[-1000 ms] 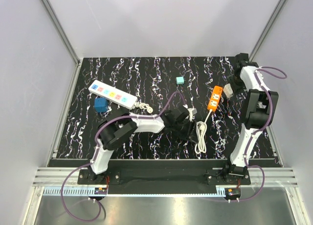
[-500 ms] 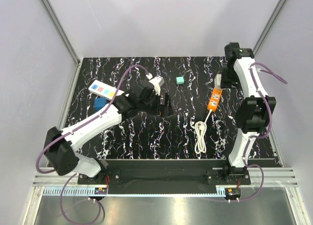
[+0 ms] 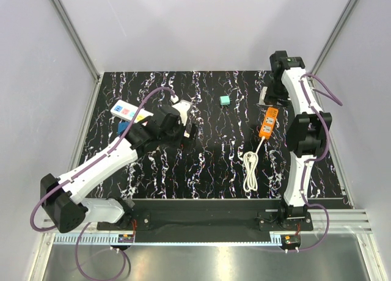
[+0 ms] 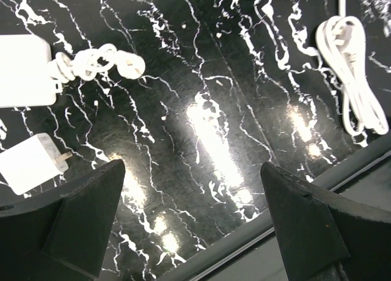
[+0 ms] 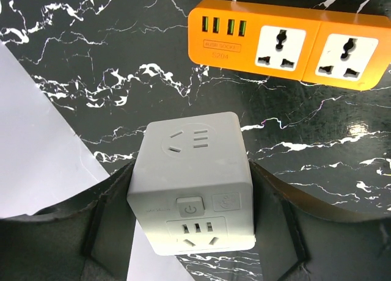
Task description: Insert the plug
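Note:
The plug (image 5: 192, 183), a white cube adapter with sockets and a power button, sits between the fingers of my right gripper (image 5: 194, 198), which is shut on its two sides. It hangs above the table just short of the orange power strip (image 5: 287, 44), whose sockets face up. From above, the right gripper (image 3: 269, 99) is at the far end of the orange strip (image 3: 267, 123). My left gripper (image 4: 195, 223) is open with only bare table between its fingers; it hovers at the left middle of the table (image 3: 188, 133).
A white strip with coloured buttons (image 3: 127, 112), a blue block (image 3: 124, 130) and a teal cube (image 3: 225, 100) lie on the table. A small white charger (image 4: 29, 165) lies by the left finger. A coiled white cable (image 3: 250, 171) runs from the orange strip.
The left gripper went from partly open to fully open and its arm swung left across the table toward the white strip. The right arm carried the plug back and left, to the orange strip's far end.

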Controlling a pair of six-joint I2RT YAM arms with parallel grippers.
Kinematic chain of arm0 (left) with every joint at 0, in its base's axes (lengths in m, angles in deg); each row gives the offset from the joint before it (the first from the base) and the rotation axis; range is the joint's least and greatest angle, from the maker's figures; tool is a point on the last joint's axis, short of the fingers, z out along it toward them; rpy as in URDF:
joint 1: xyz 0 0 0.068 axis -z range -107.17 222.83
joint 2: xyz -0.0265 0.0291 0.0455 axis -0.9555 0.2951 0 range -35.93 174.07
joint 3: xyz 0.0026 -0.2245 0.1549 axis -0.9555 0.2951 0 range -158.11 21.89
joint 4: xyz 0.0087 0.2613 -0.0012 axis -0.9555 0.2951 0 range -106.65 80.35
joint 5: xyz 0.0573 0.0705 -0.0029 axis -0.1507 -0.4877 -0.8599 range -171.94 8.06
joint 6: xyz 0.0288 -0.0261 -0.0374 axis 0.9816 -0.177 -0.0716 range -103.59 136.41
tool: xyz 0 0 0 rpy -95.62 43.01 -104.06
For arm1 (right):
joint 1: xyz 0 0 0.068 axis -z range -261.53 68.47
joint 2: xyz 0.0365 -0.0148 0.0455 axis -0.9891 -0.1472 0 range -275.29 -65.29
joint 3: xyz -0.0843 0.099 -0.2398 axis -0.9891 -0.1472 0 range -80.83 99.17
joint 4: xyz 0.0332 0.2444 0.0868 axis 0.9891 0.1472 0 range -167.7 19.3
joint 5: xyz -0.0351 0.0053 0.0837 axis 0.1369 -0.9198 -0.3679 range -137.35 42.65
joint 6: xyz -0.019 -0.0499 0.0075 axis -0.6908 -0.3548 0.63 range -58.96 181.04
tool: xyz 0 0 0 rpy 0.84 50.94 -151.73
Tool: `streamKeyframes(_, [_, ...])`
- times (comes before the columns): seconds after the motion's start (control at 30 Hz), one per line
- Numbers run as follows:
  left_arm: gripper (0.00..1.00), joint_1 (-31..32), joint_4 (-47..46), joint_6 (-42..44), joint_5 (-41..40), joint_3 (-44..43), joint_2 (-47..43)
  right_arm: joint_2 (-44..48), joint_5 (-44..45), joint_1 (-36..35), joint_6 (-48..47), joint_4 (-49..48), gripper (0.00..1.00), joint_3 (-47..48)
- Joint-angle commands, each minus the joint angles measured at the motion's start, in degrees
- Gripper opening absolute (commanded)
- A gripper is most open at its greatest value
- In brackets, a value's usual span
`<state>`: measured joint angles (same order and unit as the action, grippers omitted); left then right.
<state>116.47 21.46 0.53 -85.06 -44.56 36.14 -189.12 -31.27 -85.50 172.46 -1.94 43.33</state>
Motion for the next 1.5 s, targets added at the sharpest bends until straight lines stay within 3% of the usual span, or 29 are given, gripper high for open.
streamKeyframes(0.0, [0.99, -0.13, -0.05, 1.91, -2.33, 0.27, -1.14, 0.96, 2.38, 0.19, 10.65, 14.58, 0.00, -0.67])
streamKeyframes(0.27, [0.99, -0.13, -0.14, 1.99, -3.12, 1.15, -2.55, 1.31, 2.73, 0.19, 14.00, 16.17, 0.00, -6.29])
streamKeyframes(0.9, [0.99, -0.13, 0.04, 2.26, -3.30, 0.71, -2.29, 0.96, 4.14, 2.30, 11.63, 17.40, 0.00, -9.19])
streamKeyframes(1.47, [0.99, -0.13, 0.04, 2.26, -3.48, 0.71, -2.55, 2.28, -0.43, 2.30, 12.33, 17.13, 0.00, -14.12])
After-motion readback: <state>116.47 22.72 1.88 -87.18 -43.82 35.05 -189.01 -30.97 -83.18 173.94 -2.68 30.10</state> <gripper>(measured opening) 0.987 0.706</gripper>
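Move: Below the right hand, which already holds the white cube plug, the orange power strip's middle lies about 6 cm back, 3 cm to the right and 13 cm down. The small teal box stands some 4 cm ahead and 13 cm left of that hand. The bundled cord lies about 27 cm back and 3 cm left. From the left hand the strip is roughly 15 cm ahead, 30 cm right and 18 cm down. Sinking about 7 cm in all and drawing back 4–5 cm, the right hand carries the still-gripped cube plug towards the strip. It pauses briefly after the first drop, edges some 2 cm right, then eases farther down and back over the socket beside the USB ports. The wrist tips about 10 degrees, losing its forward lean, and the fingers keep their hold. ##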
